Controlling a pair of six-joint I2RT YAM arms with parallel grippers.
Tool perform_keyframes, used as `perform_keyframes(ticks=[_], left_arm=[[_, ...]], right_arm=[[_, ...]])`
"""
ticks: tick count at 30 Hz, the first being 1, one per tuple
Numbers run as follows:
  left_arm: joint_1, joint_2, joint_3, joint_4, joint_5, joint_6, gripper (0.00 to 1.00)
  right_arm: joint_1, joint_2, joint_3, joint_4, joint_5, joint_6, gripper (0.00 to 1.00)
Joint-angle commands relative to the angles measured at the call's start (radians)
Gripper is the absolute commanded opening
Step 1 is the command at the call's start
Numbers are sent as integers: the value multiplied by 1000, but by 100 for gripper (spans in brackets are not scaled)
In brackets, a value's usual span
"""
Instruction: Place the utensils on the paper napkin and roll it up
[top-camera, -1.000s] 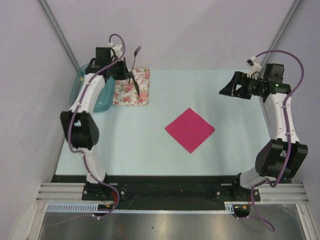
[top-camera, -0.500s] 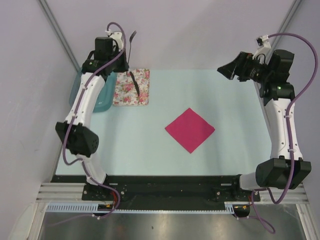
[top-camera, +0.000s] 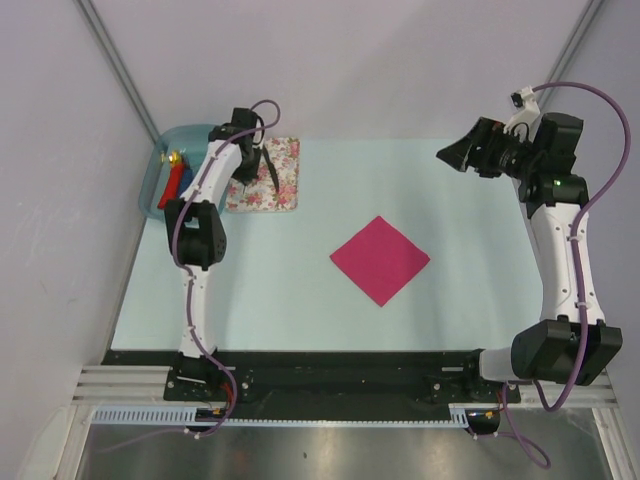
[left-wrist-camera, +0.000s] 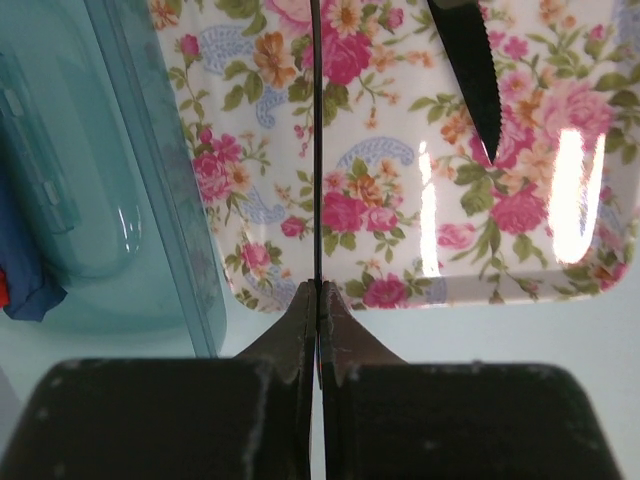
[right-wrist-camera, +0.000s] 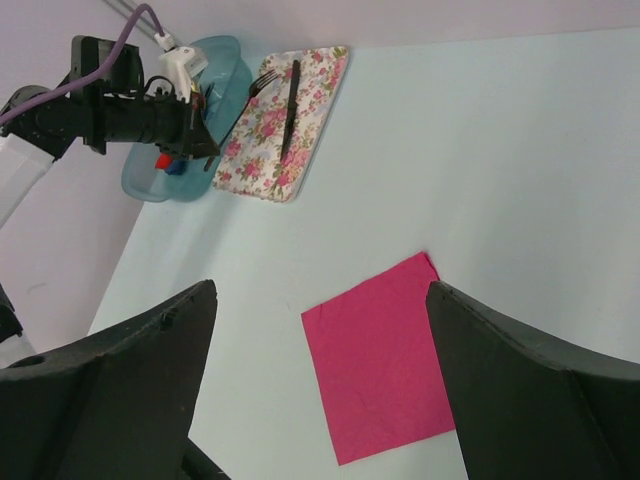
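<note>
My left gripper (left-wrist-camera: 318, 285) is shut on the slim dark fork (left-wrist-camera: 317, 150), seen edge-on over the floral tray (left-wrist-camera: 400, 210). From the right wrist view the fork (right-wrist-camera: 240, 108) slants from that gripper (right-wrist-camera: 203, 143) up to its tines over the tray. The dark knife (left-wrist-camera: 470, 75) lies on the tray beside it, and also shows from above (top-camera: 271, 168). The magenta paper napkin (top-camera: 380, 260) lies flat as a diamond mid-table, bare. My right gripper (top-camera: 452, 155) is open and empty, held high at the back right, looking down on the napkin (right-wrist-camera: 385, 365).
A teal bin (top-camera: 165, 165) stands left of the floral tray (top-camera: 285, 190), holding red and blue rolls (top-camera: 178, 183). Grey walls close in at the back and both sides. The left arm stretches along the table's left side.
My left gripper has come down with the fork from up by the back wall to low over the floral tray, uncovering the teal bin. The right arm rose earlier and now holds still.
</note>
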Motion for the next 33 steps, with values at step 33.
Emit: perform_keyframes(ticks=[33], left_arm=[[-63, 174, 72, 50, -25, 347, 0]], right_arm=[[-91, -37, -52, -48, -20, -20, 90]])
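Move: The fork is already in my shut left fingers, its head reaching forward over the flowered tray. The knife's middle lies about 8 cm ahead, 7 cm to the right and 8 cm below; the tray's middle is some 7 cm ahead and 5 cm right, and the blue basin about 7 cm ahead and 14 cm left. From my right hand the knife is roughly 22 cm ahead, 44 cm left and 34 cm down. Keeping the fork pinched, I lower my left hand about 5 cm towards the tray while easing it 3 cm forward, drifting slightly left and then back right. I roll its left side up some 10 degrees and swing it clockwise, bringing the fork across the knife. My empty right hand drifts about 3 cm right and a little down, fingers open. ##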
